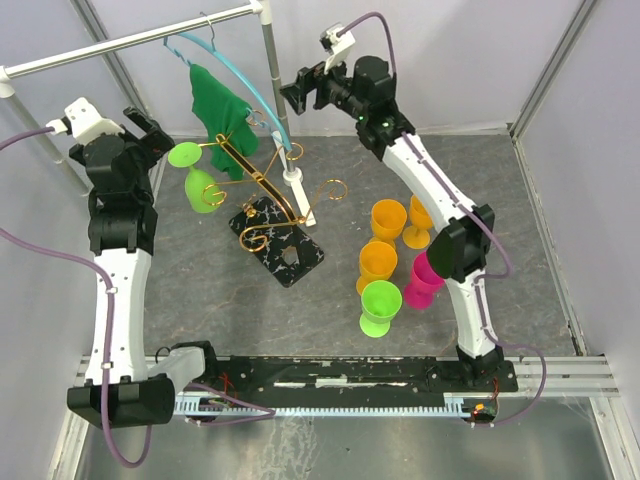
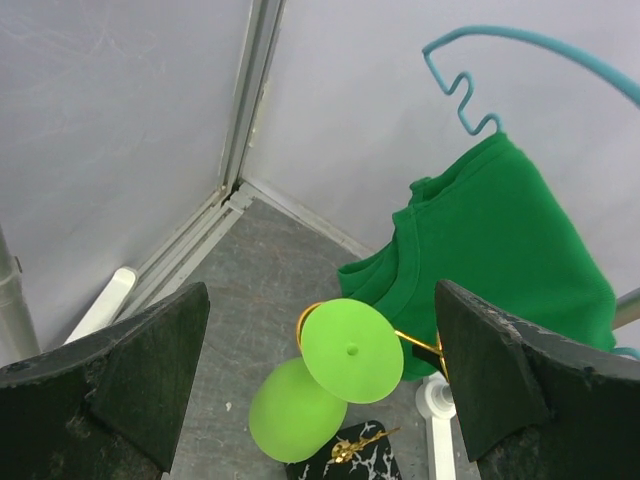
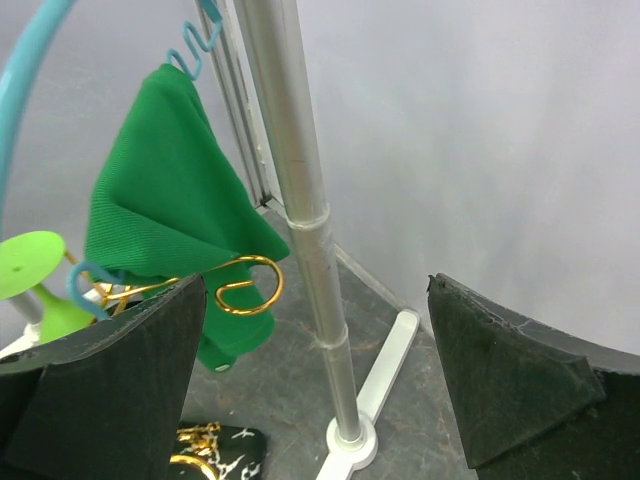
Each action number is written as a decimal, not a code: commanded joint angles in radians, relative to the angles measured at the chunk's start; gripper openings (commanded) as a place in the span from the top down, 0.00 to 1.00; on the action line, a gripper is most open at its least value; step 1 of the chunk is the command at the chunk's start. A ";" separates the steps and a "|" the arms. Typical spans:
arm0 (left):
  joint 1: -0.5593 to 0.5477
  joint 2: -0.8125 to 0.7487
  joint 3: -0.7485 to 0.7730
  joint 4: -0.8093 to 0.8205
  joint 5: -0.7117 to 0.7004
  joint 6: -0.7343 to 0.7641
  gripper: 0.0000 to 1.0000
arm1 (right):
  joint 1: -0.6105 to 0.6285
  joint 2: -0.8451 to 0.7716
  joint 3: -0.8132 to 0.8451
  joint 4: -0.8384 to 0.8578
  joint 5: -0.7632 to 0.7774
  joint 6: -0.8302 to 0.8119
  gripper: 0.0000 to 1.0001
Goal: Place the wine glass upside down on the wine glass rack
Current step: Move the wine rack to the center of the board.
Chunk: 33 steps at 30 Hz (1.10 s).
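Note:
A light-green wine glass (image 1: pixel 200 180) hangs upside down from a left arm of the gold wine glass rack (image 1: pixel 262 185), foot up and bowl down. The rack stands on a black marbled base (image 1: pixel 285 250). My left gripper (image 1: pixel 152 135) is open just left of the glass and apart from it. In the left wrist view the glass (image 2: pixel 350 350) shows beyond the open left gripper (image 2: pixel 318 385). My right gripper (image 1: pixel 298 90) is open and empty, high behind the rack. In the right wrist view the right gripper (image 3: pixel 315 385) frames the rail's pole, and a gold scroll arm (image 3: pixel 250 285) curls at left.
A white clothes rail (image 1: pixel 272 70) stands behind the rack, with a green cloth (image 1: pixel 220 115) on a blue hanger (image 1: pixel 235 70). Three orange glasses (image 1: pixel 388 218), a green one (image 1: pixel 380 305) and a pink one (image 1: pixel 425 278) stand at right near the right arm.

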 commanded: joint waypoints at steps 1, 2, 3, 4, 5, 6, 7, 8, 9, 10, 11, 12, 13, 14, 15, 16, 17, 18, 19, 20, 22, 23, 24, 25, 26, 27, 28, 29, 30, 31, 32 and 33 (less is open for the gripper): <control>0.005 -0.001 -0.031 0.090 0.026 0.018 0.01 | 0.021 0.052 0.088 0.104 0.064 -0.045 0.00; 0.004 -0.002 -0.040 0.095 0.030 0.011 0.01 | 0.022 0.064 0.096 0.115 0.072 -0.047 0.00; 0.005 -0.003 -0.051 0.105 0.037 0.009 0.01 | 0.025 0.081 0.101 0.131 0.077 -0.047 0.00; 0.004 -0.004 -0.059 0.111 0.040 0.008 0.01 | 0.026 0.091 0.105 0.145 0.081 -0.048 0.00; 0.005 -0.004 -0.064 0.115 0.041 0.008 0.01 | 0.028 0.100 0.109 0.161 0.081 -0.048 0.00; 0.005 -0.006 -0.070 0.119 0.042 0.009 0.01 | 0.030 0.111 0.111 0.176 0.083 -0.047 0.00; 0.005 -0.007 -0.075 0.120 0.042 0.014 0.01 | 0.032 0.123 0.116 0.188 0.084 -0.048 0.00; 0.005 -0.007 -0.080 0.122 0.040 0.017 0.01 | 0.034 0.136 0.131 0.192 0.088 -0.048 0.00; 0.006 -0.009 -0.085 0.123 0.037 0.023 0.01 | 0.035 0.151 0.145 0.193 0.093 -0.047 0.00; 0.005 -0.011 -0.091 0.123 0.035 0.029 0.01 | 0.036 0.165 0.158 0.193 0.096 -0.047 0.00; 0.005 -0.014 -0.098 0.121 0.033 0.032 0.01 | 0.037 0.177 0.166 0.192 0.098 -0.046 0.00; 0.005 -0.020 -0.108 0.123 0.032 0.036 0.01 | 0.040 0.180 0.165 0.190 0.099 -0.047 0.00; 0.005 -0.026 -0.124 0.128 0.045 0.034 0.01 | 0.044 0.158 0.125 0.186 0.102 -0.056 0.00; 0.005 -0.028 -0.131 0.129 0.053 0.033 0.01 | 0.046 0.142 0.098 0.188 0.109 -0.062 0.00; 0.005 -0.030 -0.135 0.129 0.062 0.030 0.01 | 0.050 0.110 0.052 0.187 0.122 -0.074 0.00; 0.005 -0.029 -0.140 0.131 0.071 0.026 0.01 | 0.054 0.073 0.006 0.178 0.144 -0.089 0.00; 0.005 -0.029 -0.145 0.132 0.076 0.026 0.01 | 0.058 0.031 -0.043 0.165 0.171 -0.106 0.01; 0.004 -0.026 -0.151 0.134 0.078 0.026 0.01 | 0.061 -0.009 -0.079 0.140 0.199 -0.125 0.00; 0.004 -0.022 -0.155 0.137 0.075 0.026 0.01 | 0.063 -0.048 -0.107 0.095 0.232 -0.140 0.00; 0.005 -0.017 -0.159 0.138 0.073 0.026 0.01 | 0.064 -0.083 -0.121 0.045 0.262 -0.148 0.00; 0.006 -0.008 -0.161 0.149 0.070 0.023 0.01 | 0.064 -0.158 -0.132 -0.098 0.319 -0.168 0.00; 0.005 -0.003 -0.161 0.159 0.073 0.021 0.01 | 0.064 -0.190 -0.142 -0.172 0.343 -0.176 0.00; 0.006 0.004 -0.158 0.168 0.076 0.020 0.01 | 0.064 -0.222 -0.154 -0.230 0.365 -0.181 0.00; 0.006 0.013 -0.151 0.174 0.077 0.019 0.01 | 0.064 -0.257 -0.167 -0.282 0.385 -0.183 0.00; 0.005 0.023 -0.141 0.175 0.078 0.020 0.01 | 0.064 -0.287 -0.183 -0.325 0.403 -0.179 0.00; 0.006 0.034 -0.130 0.174 0.082 0.021 0.01 | 0.064 -0.322 -0.209 -0.365 0.412 -0.172 0.00; 0.006 0.043 -0.122 0.169 0.082 0.019 0.01 | 0.064 -0.357 -0.231 -0.398 0.409 -0.160 0.00; 0.006 0.050 -0.118 0.167 0.084 0.017 0.01 | 0.065 -0.388 -0.253 -0.423 0.395 -0.144 0.00; 0.004 0.053 -0.118 0.167 0.088 0.015 0.01 | 0.066 -0.419 -0.275 -0.447 0.366 -0.133 0.00; 0.005 0.053 -0.123 0.169 0.088 0.011 0.01 | 0.067 -0.443 -0.293 -0.468 0.333 -0.125 0.00; 0.005 0.049 -0.130 0.170 0.090 0.006 0.01 | 0.070 -0.467 -0.311 -0.492 0.292 -0.123 0.01; 0.006 0.044 -0.137 0.171 0.093 0.001 0.01 | 0.079 -0.487 -0.327 -0.511 0.249 -0.127 0.01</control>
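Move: The wine rack's middle lies roughly 22 cm to the left hand's right, 5 cm back and 28 cm down; the green glass hung on it is nearer, about 14 cm right, 1 cm ahead and 22 cm lower. From the right hand the rack is about 16 cm back, 9 cm left and 27 cm down. The hanger pole stands some 3 cm ahead and 7 cm left of the right hand, the green towel about 14 cm left, 5 cm back and 8 cm lower. Lower the open left gripper about 6 cm and ease it forward 3 cm, closing in on the green glass's upturned foot. Let the right gripper, also open, creep a little farther forward-left and down by the hanger pole, then reverse: dip first, then rise as you draw it back and to the right about 10 cm each, away from the pole, turning it clockwise and rolling its left side down, some 15 degrees each. ##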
